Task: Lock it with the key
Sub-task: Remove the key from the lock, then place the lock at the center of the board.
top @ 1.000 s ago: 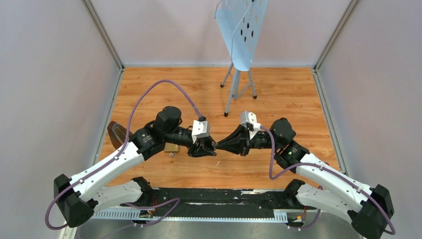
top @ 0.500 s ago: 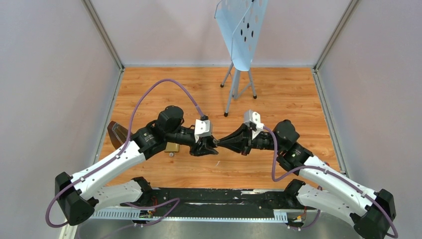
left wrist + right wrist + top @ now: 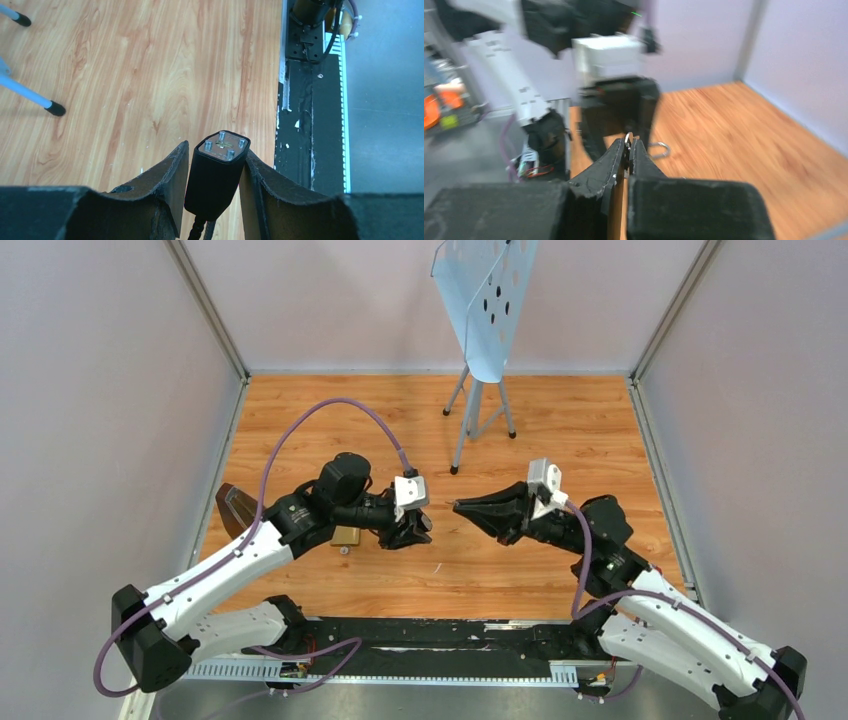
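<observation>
My left gripper is shut on the lock, a black-cased body whose metal end face, with a keyhole slot and several rivets, points away from the wrist. Dark cable-like strands hang below it. From above, the left gripper hovers mid-table. My right gripper faces it from the right with a small gap between them. It is shut on the key, a thin silver sliver poking out at the fingertips. That blurred right wrist view also shows the left gripper ahead and a silver loop below it.
A pale blue perforated panel on a tripod stands at the back, its feet near both grippers. A brass object lies under the left arm and a dark brown object lies by the left wall. A black rail runs along the near edge.
My right gripper has drawn back to the right, away from the lock where its tip met the left gripper. The left gripper has shifted only slightly and keeps its hold.
</observation>
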Action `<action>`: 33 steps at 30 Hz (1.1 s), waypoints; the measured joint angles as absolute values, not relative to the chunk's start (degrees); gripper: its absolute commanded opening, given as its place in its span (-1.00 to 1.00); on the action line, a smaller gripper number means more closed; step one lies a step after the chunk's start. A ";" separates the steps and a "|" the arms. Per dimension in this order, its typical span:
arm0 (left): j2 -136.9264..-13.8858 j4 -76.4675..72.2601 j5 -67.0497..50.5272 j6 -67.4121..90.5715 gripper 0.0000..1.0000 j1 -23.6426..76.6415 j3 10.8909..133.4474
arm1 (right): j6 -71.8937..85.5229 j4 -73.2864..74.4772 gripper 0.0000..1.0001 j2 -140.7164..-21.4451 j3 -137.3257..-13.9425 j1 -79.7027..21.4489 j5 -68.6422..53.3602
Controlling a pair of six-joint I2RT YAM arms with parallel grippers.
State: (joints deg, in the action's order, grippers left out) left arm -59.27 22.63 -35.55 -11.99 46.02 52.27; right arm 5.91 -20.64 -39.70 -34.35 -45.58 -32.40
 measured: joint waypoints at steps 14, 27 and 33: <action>-78.37 -4.29 -22.57 12.34 -1.00 48.10 52.07 | 33.78 5.54 -1.00 -41.65 -31.14 -35.70 17.02; -118.54 -16.08 -1.74 34.50 -1.00 58.22 80.09 | 50.37 31.03 -1.00 -28.77 -28.88 -22.17 28.60; -129.86 -16.47 4.49 42.15 -0.46 59.88 89.43 | 52.58 36.80 -1.00 -29.58 -28.91 -21.17 28.27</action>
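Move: Already clear of each other: the left hand holds the black lock, and the right pinches the key, the lock being about 5 cm to its left, 1 ahead and 7 below. The bare table the lock travels over to is roughly 16 cm ahead, 27 right and 22 below the left hand; the brass padlock sits 12 ahead, 20 left, the stand's near foot 30 ahead, 7 right. For the right hand, bare table lies 9 ahead, 25 right, 34 below. Carrying the lock across to the right side of the table, the left hand goes about 27 cm right, 16 forward and 15 down, its fingers swinging from rightward towards forward-right. The right hand keeps the key and clears out ahead of it, forward first, then mostly right and down with a slight draw back, turning clockwise from leftward to point forward and down. Both grips stay unchanged. ##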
